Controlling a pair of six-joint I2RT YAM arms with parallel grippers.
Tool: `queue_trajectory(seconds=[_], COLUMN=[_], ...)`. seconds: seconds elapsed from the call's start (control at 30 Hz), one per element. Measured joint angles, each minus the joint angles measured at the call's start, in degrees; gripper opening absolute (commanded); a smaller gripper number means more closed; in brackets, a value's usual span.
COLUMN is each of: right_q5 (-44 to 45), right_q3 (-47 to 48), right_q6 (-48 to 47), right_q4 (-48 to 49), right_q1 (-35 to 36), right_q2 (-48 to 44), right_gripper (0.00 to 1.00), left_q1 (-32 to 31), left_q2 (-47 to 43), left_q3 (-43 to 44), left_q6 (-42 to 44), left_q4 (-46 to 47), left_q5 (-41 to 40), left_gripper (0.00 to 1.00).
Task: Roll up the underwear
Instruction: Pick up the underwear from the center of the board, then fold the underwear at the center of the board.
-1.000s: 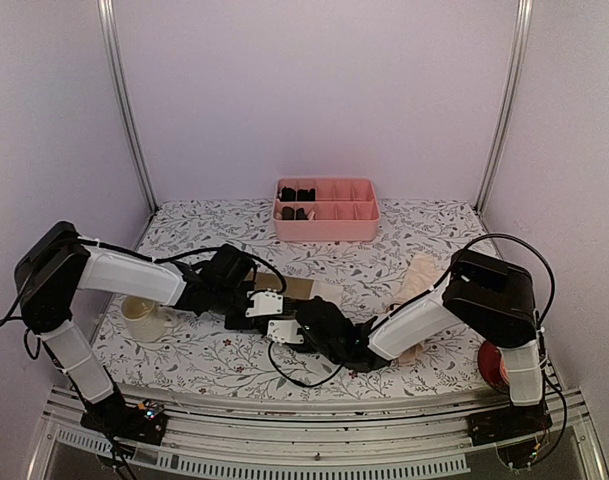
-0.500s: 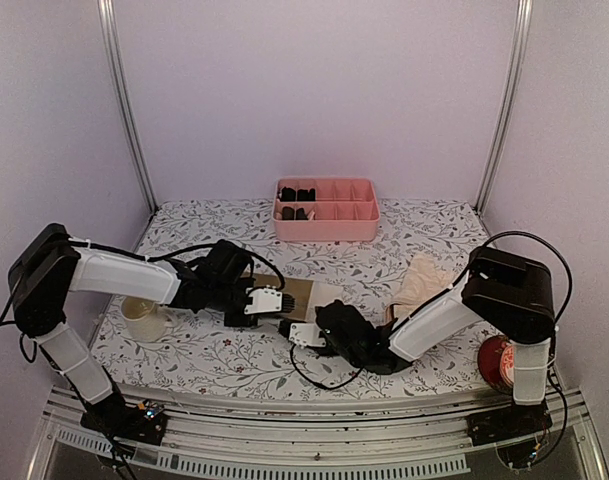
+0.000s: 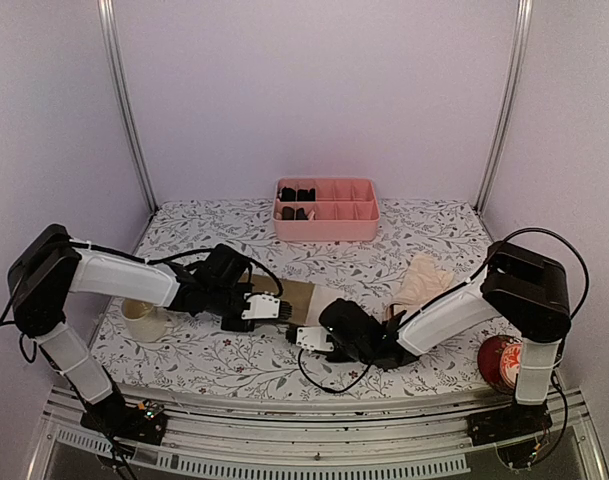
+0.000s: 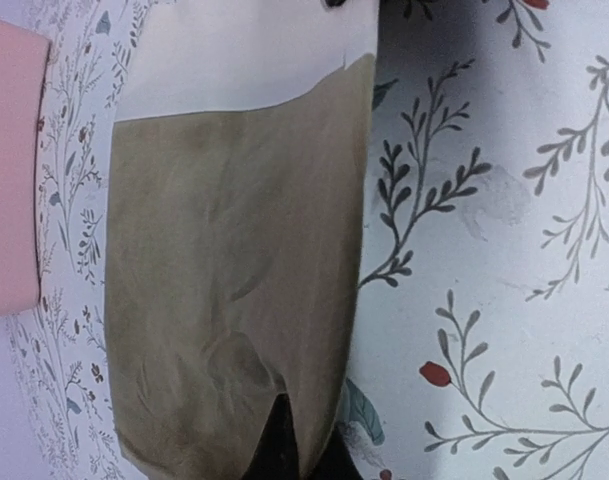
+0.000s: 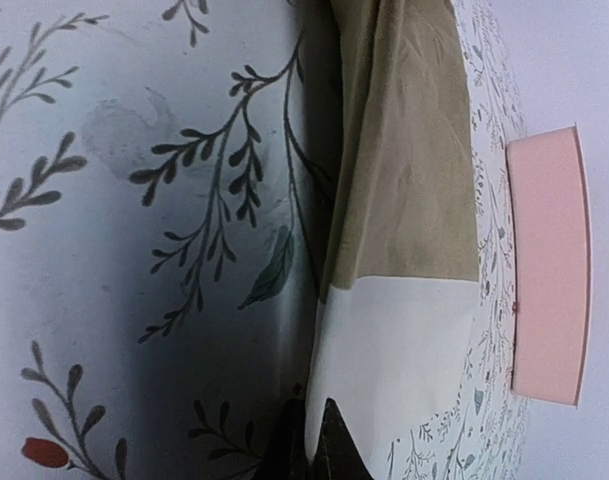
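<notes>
The olive-brown underwear point(image 3: 296, 298) with its cream-white part point(image 3: 330, 294) lies flat on the floral cloth between both grippers. In the left wrist view my left gripper point(image 4: 303, 450) is shut on the near edge of the olive fabric point(image 4: 224, 260), fabric pinched between the dark fingers. In the right wrist view my right gripper point(image 5: 311, 440) is shut on the near edge of the cream-white part point(image 5: 394, 350). From above, the left gripper point(image 3: 281, 310) and right gripper point(image 3: 319, 316) sit close together at the garment's front edge. The peach-beige underwear point(image 3: 424, 280) lies crumpled to the right.
A pink compartment tray point(image 3: 344, 228) with small black bundles stands at the back centre. A cream cup point(image 3: 144, 318) sits under the left arm at the left edge. A red round object point(image 3: 496, 362) sits at the front right near the right arm's base.
The right gripper slid right along the garment's front edge and closed on the cream-white edge. The left gripper stayed shut on the olive edge, and more fabric now shows.
</notes>
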Motion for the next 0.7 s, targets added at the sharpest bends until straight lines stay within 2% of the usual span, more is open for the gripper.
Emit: queue_trajectory(seconds=[0.33,0.47,0.7], right_q5=[-14.82,-19.17,-21.68], right_q3=[6.21,8.87,11.96], right_q6=[5.84,7.76,9.44], right_q4=[-23.21,-29.66,-36.04], right_q1=[-0.31,-0.33,-1.29], right_q2=[-6.93,-9.97,-11.58], right_gripper=[0.02,0.02,0.02], left_q1=[0.11,0.11,0.11], left_q2=[-6.32,-9.79,-12.04], left_q3=[-4.55,-5.49,-5.38], left_q6=[5.86,8.04,10.99], left_q4=[-3.02,-5.46,-9.22], left_q5=[4.57,6.67,9.22], left_gripper=[0.0,0.0,0.0])
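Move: Both hands already hold the underwear's near edge, one at each end. Its middle lies about 5 cm ahead, 10 right and 3 below the left hand, and some 9 cm ahead, 8 left and 1 below the right. The mug stands roughly level with the left hand, 25 cm left. From the right hand, the peach cloth is 10 cm ahead and 21 right, and the pink box 34 cm straight ahead. Still pinching the underwear's near edge, both hands draw back some 6 cm and rise, the right about 5. ##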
